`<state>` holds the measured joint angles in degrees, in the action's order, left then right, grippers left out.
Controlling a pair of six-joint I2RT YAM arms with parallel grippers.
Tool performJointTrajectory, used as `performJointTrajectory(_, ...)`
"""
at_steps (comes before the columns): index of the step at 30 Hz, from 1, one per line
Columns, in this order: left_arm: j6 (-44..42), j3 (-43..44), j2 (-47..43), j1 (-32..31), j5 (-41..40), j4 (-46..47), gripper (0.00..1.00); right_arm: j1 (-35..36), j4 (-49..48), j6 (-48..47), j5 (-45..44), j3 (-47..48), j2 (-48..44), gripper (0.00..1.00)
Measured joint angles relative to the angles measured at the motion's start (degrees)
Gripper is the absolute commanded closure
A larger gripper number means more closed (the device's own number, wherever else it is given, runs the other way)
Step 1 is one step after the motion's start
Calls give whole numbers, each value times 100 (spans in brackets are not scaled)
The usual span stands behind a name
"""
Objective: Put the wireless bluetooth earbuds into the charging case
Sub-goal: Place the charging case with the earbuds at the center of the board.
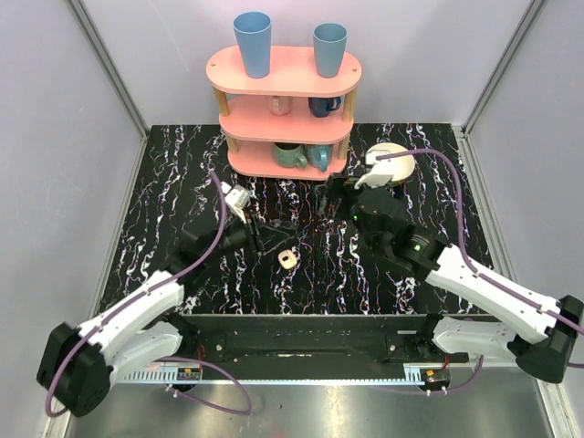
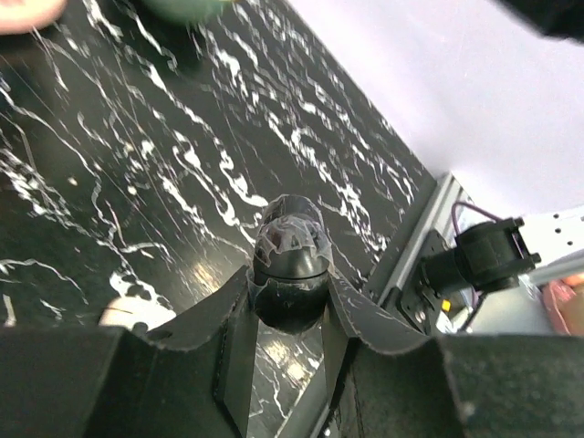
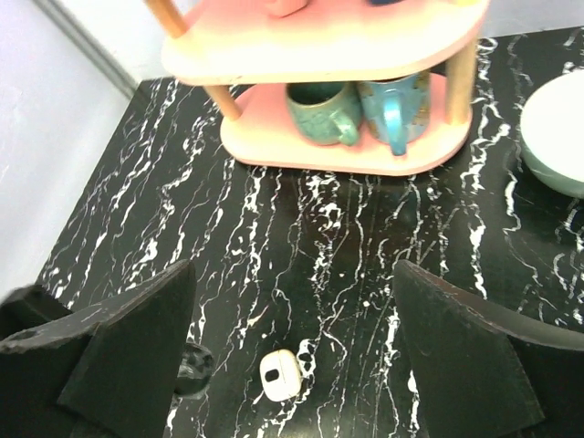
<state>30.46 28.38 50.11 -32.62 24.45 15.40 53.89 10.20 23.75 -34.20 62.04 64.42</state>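
Note:
A cream-white object (image 1: 288,259) lies on the black marbled table, small and rounded; in the right wrist view the cream-white object (image 3: 280,375) shows one dark patch on its top. No earbud shows apart from the black charging case in any view. My left gripper (image 1: 274,235) sits just up-left of the cream-white object with its fingers closed on the black charging case. In its own view the left gripper (image 2: 292,274) holds the black rounded charging case, wrapped in clear tape, between its fingertips. My right gripper (image 1: 339,196) hovers behind the cream-white object; in its wrist view the right gripper (image 3: 294,266) stands wide open and empty.
A pink shelf (image 1: 283,109) at the back carries mugs, with two blue cups on top. A round cream bowl (image 1: 388,160) sits at the back right, partly under the right arm's cable. A metal frame rail (image 2: 411,265) borders the table in the left wrist view.

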Motion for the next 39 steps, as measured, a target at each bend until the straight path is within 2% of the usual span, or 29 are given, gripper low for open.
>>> performJointTrajectory(7,413,841,1956,-52,905,149,100,-170,68,264,-496,-372,-654,4)
performJointTrajectory(12,586,1401,3001,-205,1226,356,100,-186,151,304,-710,-424,-879,4)
performJointTrajectory(19,1027,1703,4478,-479,1530,1010,100,-195,229,374,-734,-562,-999,4)
performJointTrajectory(29,966,2221,5340,-704,1453,807,95,-199,304,507,-706,-651,-1071,5)
performJointTrajectory(32,946,2310,5569,-704,1429,743,90,-199,306,520,-688,-662,-1106,5)
performJointTrajectory(39,903,2463,6067,-702,1390,560,88,-199,376,522,-719,-669,-1172,5)
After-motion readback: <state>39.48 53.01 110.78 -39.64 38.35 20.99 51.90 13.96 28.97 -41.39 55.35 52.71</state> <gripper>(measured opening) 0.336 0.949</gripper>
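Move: The left hand already holds the charging case; its spot near the middle of the board lies about 13 cm to the right, 4 cm ahead and some 21 cm below. The white block sits almost underneath, roughly 2 cm ahead, level sideways and 21 cm down; the green mug stands about 33 cm straight ahead, 15 cm lower. From the open right hand that spot is about 3 cm back, 2 cm right and 30 cm below. Left hand lowers the held case some 18 cm towards the board, 13 right; open right hand clears rightward. ##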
